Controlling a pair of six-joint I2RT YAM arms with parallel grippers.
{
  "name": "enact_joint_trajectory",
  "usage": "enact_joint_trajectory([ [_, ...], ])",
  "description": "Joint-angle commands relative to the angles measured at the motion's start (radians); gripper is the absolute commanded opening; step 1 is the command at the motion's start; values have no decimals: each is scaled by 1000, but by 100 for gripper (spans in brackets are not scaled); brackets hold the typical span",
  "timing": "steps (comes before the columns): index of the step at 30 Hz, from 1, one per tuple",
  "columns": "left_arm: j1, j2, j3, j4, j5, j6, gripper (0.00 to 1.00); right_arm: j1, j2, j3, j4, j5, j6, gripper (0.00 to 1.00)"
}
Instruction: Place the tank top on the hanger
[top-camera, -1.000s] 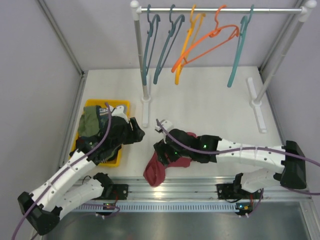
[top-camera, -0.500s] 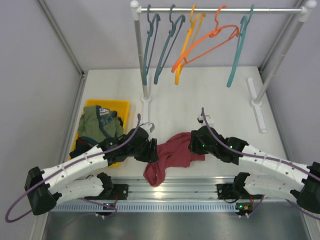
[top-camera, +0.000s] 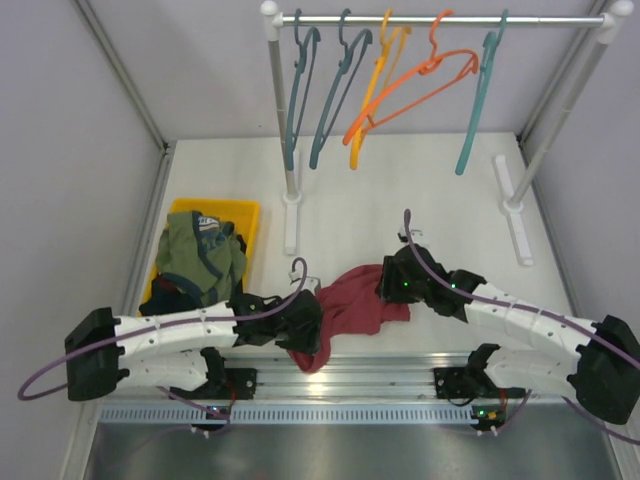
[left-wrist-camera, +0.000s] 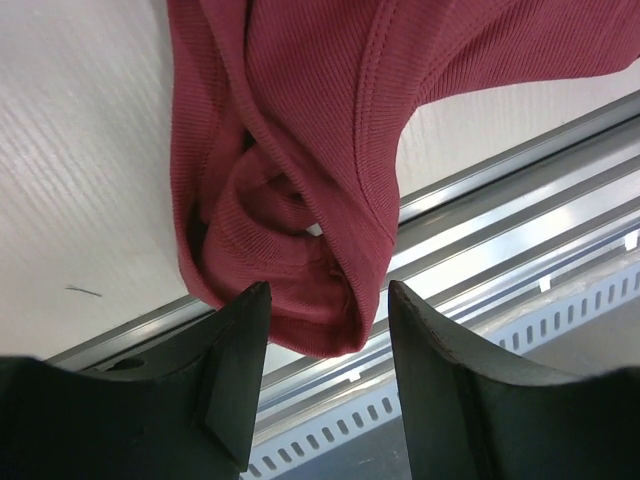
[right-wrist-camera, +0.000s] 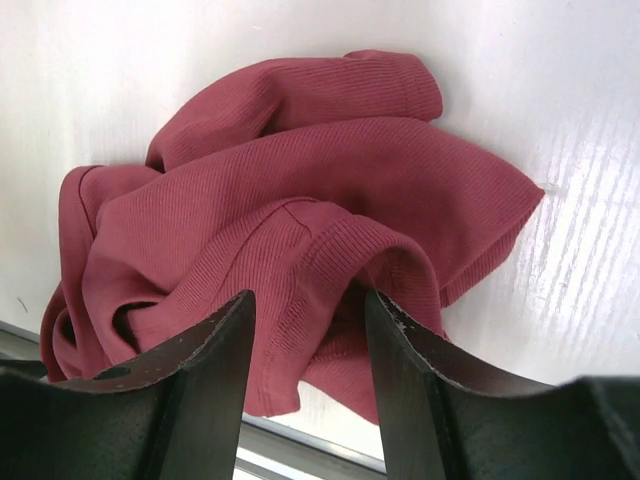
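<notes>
The maroon tank top (top-camera: 350, 305) lies crumpled at the table's front edge, its lower end drooping onto the metal rail. My left gripper (top-camera: 306, 325) is open over that lower left end; in the left wrist view the tank top (left-wrist-camera: 300, 150) bunches just ahead of the left gripper (left-wrist-camera: 325, 315). My right gripper (top-camera: 396, 284) is open at the cloth's right side; in the right wrist view a raised fold of the tank top (right-wrist-camera: 300, 170) sits between the tips of the right gripper (right-wrist-camera: 310, 315). The light teal hanger (top-camera: 480, 95) hangs at the rail's right end.
Two darker blue-teal hangers (top-camera: 300, 90), a yellow hanger (top-camera: 375, 95) and an orange hanger (top-camera: 420, 85) hang on the rack bar (top-camera: 440, 18). The rack's feet (top-camera: 292, 225) stand on the table. A yellow bin (top-camera: 250, 212) at left holds an olive garment (top-camera: 200, 250).
My left arm swung from the bin to the tank top's lower left end. My right arm drew back to the cloth's right side, and the tank top stayed as it lay.
</notes>
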Motion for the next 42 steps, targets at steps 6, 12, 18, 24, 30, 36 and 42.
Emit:
enact_joint_trajectory([
  [6,-42,93,-47,159,2,-44,53,-19,43,4,121,0,14,43],
  [12,-42,95,-76,255,44,-29,34,-20,32,1,118,1,12,27],
  [18,-42,40,-29,262,6,14,0,-22,-3,49,56,15,-15,0],
  [24,90,-106,112,173,-86,81,0,-22,-101,184,-75,49,-74,0],
  [30,412,-204,265,145,2,167,0,-22,-124,394,-184,50,-167,0],
  [36,517,-168,540,70,-115,210,0,-22,-40,719,-282,72,-296,0],
  [42,527,-166,775,28,-202,242,0,-22,110,1105,-381,38,-371,0],
])
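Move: The tank top's near strap end lies just under the left fingers, some 3 cm down, 2 cm right and 1 cm back. The right fingers straddle a raised fold of its far part, about 1 cm ahead, 1 cm left and 1 cm lower. The yellow bin stands roughly 17 cm ahead and 23 cm left of the left hand, about 3 cm lower. From the right hand, the orange hanger is about 18 cm ahead, 1 cm right and 42 cm up. Both grippers shut on the tank top: the left sinks about 3 cm and drifts slightly right to pinch its near end, while the right closes almost in place on the fold. Keeping hold, both lift it well over 30 cm towards the hangers, the left also swinging forward and then left, the right edging forward; both wrists tip their fingers up towards level. ##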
